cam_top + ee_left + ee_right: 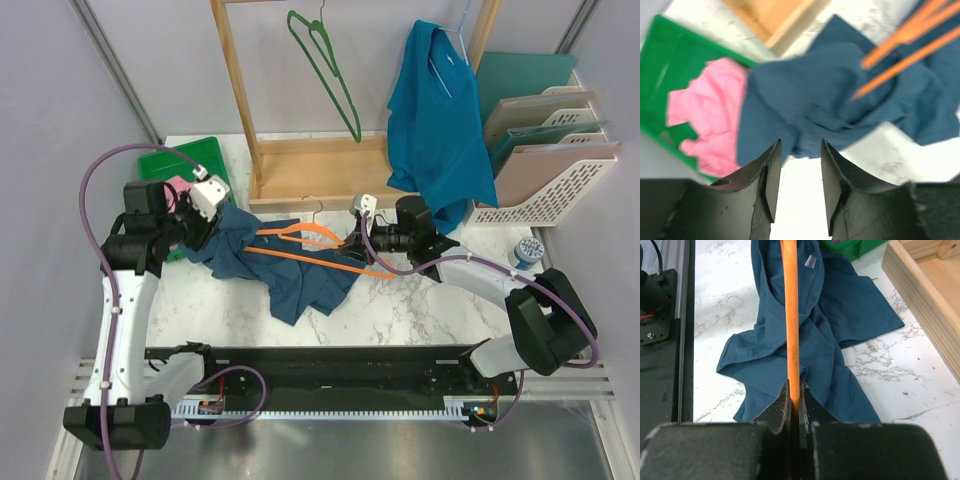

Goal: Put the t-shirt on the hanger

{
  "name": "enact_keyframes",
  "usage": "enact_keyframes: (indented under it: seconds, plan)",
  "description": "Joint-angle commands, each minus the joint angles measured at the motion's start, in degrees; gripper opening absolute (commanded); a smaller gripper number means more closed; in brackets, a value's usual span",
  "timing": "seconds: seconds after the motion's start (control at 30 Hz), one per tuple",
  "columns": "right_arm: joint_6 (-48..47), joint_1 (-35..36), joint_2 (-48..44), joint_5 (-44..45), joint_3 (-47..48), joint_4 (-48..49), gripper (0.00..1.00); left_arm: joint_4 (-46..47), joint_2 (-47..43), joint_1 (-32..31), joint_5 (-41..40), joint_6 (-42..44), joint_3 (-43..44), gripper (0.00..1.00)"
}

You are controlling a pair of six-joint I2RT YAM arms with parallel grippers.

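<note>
The navy t-shirt (290, 272) lies crumpled on the marble table (420, 310), with the orange hanger (312, 238) partly threaded into it. My right gripper (351, 246) is shut on the hanger's bar at the shirt's right side. In the right wrist view the orange bar (791, 315) runs straight out from between the pressed jaws (795, 386) over the shirt (840, 315). My left gripper (208, 232) hovers at the shirt's left end. In the left wrist view its jaws (800, 146) stand apart with only bright table between them, just short of the shirt's edge (825, 95).
A green tray (190, 157) with a pink garment (710, 117) sits just left of the shirt. Behind stands a wooden rack (300, 175) carrying a green hanger (327, 72) and a teal shirt (437, 120). A file organiser (552, 160) stands at the back right.
</note>
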Motion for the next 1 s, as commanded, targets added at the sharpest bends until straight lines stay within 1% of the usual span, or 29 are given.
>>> enact_keyframes:
  seconds: [0.0,0.03,0.1,0.13,0.17,0.2,0.23,0.27,0.3,0.33,0.4,0.57,0.77,0.83,0.87,0.9,0.93,0.97]
  plan:
    - [3.11,-0.16,0.07,-1.9,3.51,5.73,0.0,-7.5,-2.07,-4.13,7.79,0.09,-6.52,0.46]
    - [3.19,-0.16,0.07,-1.9,3.6,5.64,0.0,-6.63,-2.78,-5.98,4.91,-0.43,-7.58,0.46]
    - [3.19,-0.24,0.07,-1.82,3.69,5.12,0.0,-3.39,-3.22,-11.43,0.34,-4.38,-11.27,0.48]
    - [3.37,-0.16,-0.01,-1.9,3.69,5.11,0.0,-2.5,-2.87,-13.54,-3.69,-5.44,-11.97,0.47]
    - [3.63,-0.24,-0.1,-1.82,3.6,5.03,0.0,-0.67,-2.87,-16.34,-4.6,-7.02,-13.11,0.47]
    - [3.81,-0.24,-0.02,-1.82,3.6,4.85,0.0,0.92,-2.78,-17.5,-5.92,-8.16,-13.91,0.47]
    - [3.98,-0.24,-0.1,-1.73,3.6,4.67,0.0,2.67,-2.44,-18.64,-10.37,-9.65,-14.44,0.47]
    - [3.98,-0.24,-0.19,-1.64,3.6,4.59,0.0,4.95,-1.39,-19.44,-11.89,-11.76,-15.05,0.45]
    - [3.98,-0.16,-0.19,-1.55,3.69,4.32,0.0,6.37,-1.12,-19.53,-13.3,-12.73,-15.23,0.44]
    - [3.98,-0.16,-0.45,-1.29,3.69,4.15,0.0,7.86,-0.85,-19.54,-16.71,-13.79,-15.41,0.44]
    - [3.98,-0.24,-0.45,-1.38,3.69,3.88,0.0,10.85,-0.67,-19.62,-18.32,-15.64,-15.85,0.44]
    - [4.07,-0.24,-0.28,-1.55,3.78,3.88,0.0,13.76,0.38,-20.06,-24.37,-17.67,-17.17,0.43]
    - [4.34,-0.24,-0.1,-1.64,3.95,3.97,0.0,14.38,2.75,-20.15,-23.51,-19.24,-17.17,0.43]
    - [4.51,-0.24,-0.1,-1.55,4.04,4.06,0.0,14.73,3.8,-20.06,-23.51,-19.77,-17.08,0.37]
    - [4.51,-0.24,-0.19,-1.38,4.04,4.14,0.0,14.73,3.9,-20.06,-23.34,-20.12,-16.9,0.31]
    - [4.6,-0.24,-0.02,-1.29,4.13,4.06,0.0,14.65,4.07,-20.15,-23.25,-20.3,-16.82,0.09]
    - [4.95,-0.24,-0.19,-0.94,4.13,4.14,0.0,14.04,3.55,-20.24,-21.59,-20.3,-16.81,0.02]
    - [5.39,-0.24,-0.1,-0.41,4.22,4.58,0.0,13.42,3.02,-20.41,-20.1,-19.35,-16.64,0.02]
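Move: The empty left hand hangs with open fingers over the t-shirt. The edge it will shut on lies about 11 cm below and 4 cm to the right, neither ahead nor back; the covered left end of the hanger is some 9 cm right, 4 cm ahead and 10 cm down. The pink cloth in the bin is roughly 13 cm ahead, 10 cm left and 22 cm down. From the right hand, that shirt edge lies about 25 cm left, 3 cm back, nearly level. Closes on the shirt's edge beside the hanger's left end, apparently pinching it between the left fingertips. To get there the left hand swings down about 10 cm while going some 6 cm back and to the right, tipping further down, then comes forward about 5 cm at that height, turning some 20 degrees counter-clockwise before the fingers shut. The right hand keeps hold of the hanger, almost still. ##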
